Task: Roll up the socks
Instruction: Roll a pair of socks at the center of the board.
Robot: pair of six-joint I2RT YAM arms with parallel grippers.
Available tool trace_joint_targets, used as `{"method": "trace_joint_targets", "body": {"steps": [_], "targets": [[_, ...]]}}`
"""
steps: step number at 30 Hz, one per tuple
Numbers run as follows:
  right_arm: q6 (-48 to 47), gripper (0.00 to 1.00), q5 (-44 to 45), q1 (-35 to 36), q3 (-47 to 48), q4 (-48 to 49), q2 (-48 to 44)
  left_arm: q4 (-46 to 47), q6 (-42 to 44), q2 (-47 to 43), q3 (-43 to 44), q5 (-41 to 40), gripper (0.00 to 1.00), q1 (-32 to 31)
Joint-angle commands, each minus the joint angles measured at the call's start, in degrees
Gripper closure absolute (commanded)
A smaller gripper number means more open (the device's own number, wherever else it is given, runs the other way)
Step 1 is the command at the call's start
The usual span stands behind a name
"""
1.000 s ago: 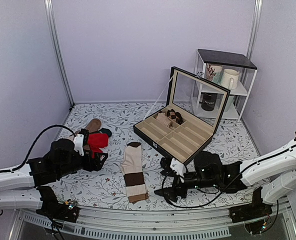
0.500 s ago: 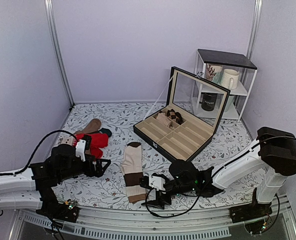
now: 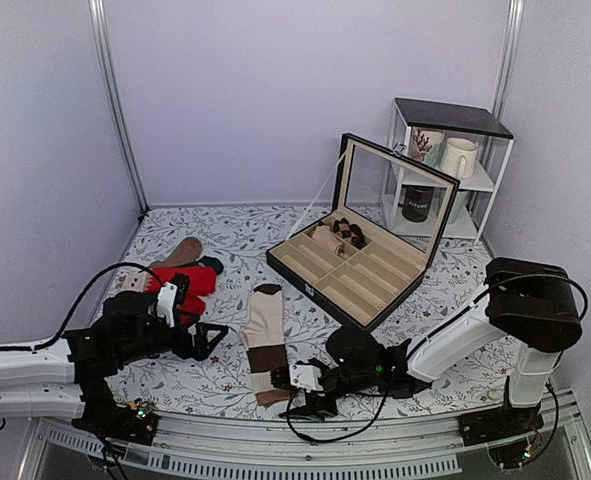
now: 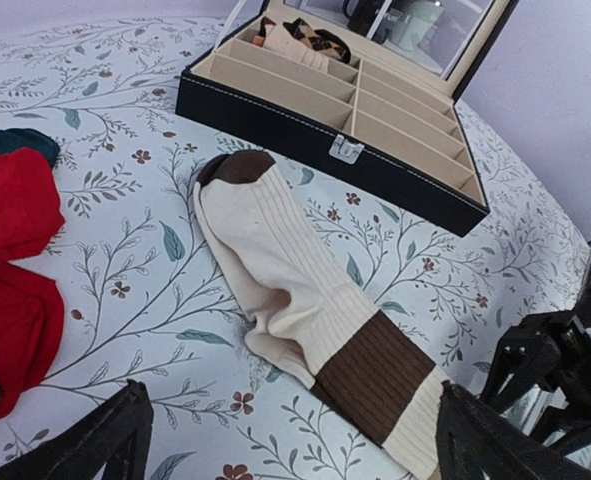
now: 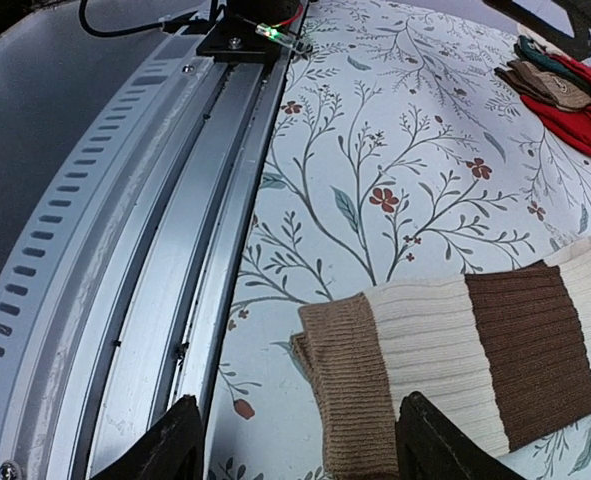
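Note:
The socks [image 3: 265, 340] lie flat and stacked mid-table, dark brown toe at the far end and tan cuff at the near end. In the left wrist view the socks [image 4: 305, 300] run diagonally, with a wrinkle in the cream part. My left gripper [image 3: 207, 340] [image 4: 295, 440] is open just left of them, holding nothing. My right gripper [image 3: 293, 392] [image 5: 303, 440] is low at the socks' near end, open. Its fingers stand on either side of the tan cuff [image 5: 360, 400]. Its right finger [image 5: 430, 435] is at the cream band of the socks [image 5: 475, 345].
A black compartment box [image 3: 360, 275] with its lid raised stands behind the socks, some items in its far cells. Red socks [image 3: 190, 285] and tan and teal socks [image 3: 187, 252] lie at the left. A white shelf with mugs [image 3: 450, 170] is at back right. The metal rail [image 5: 125, 250] edges the table front.
My right arm has swung left to the socks' near end and its jaws have narrowed. My left gripper has shifted right toward the socks and opened a little wider.

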Motion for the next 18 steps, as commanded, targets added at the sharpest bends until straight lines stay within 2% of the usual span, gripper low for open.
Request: {"method": "trace_joint_targets", "body": {"steps": [1,7,11,14,18], "targets": [[-1.49,0.35,0.32,0.33,0.98,0.59,2.44,2.62,1.11,0.86,0.18,1.41,0.01,-1.11],[-2.22,0.42,3.29,0.35,0.76,0.46,3.81,3.80,1.45,1.31,0.28,3.47,0.01,-1.06],[-1.77,0.55,5.34,0.35,0.39,0.46,4.77,4.04,1.76,1.38,0.17,4.93,0.03,-1.11],[-0.91,0.59,6.28,0.35,-0.13,0.33,4.66,4.26,2.01,1.23,0.03,6.02,0.05,-1.14],[1.92,0.71,6.47,0.39,-0.28,-1.13,4.19,4.67,2.55,0.81,-0.37,7.16,0.05,-1.28]]}}
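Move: The striped sock pair's tan cuff end lies almost under the right fingertips, about 1 cm ahead, 2 cm farther left and 2 cm below the hand. The dark brown band is roughly 9 cm ahead and 3 cm left at the same level; the open box's tray sits some 31 cm ahead and 14 cm right. From the left hand the tan cuff end is about 9 cm back, 10 cm right and 9 cm down. Onto the sock pair's tan cuff end the right hand sinks about 2 cm, then eases some 1.5 cm forward at that low height. Its leftward-pointing fingers draw in from about two thirds to one third open, one on each side of the tan band. The open left hand creeps about 1.5 cm right and slightly back towards the socks. ##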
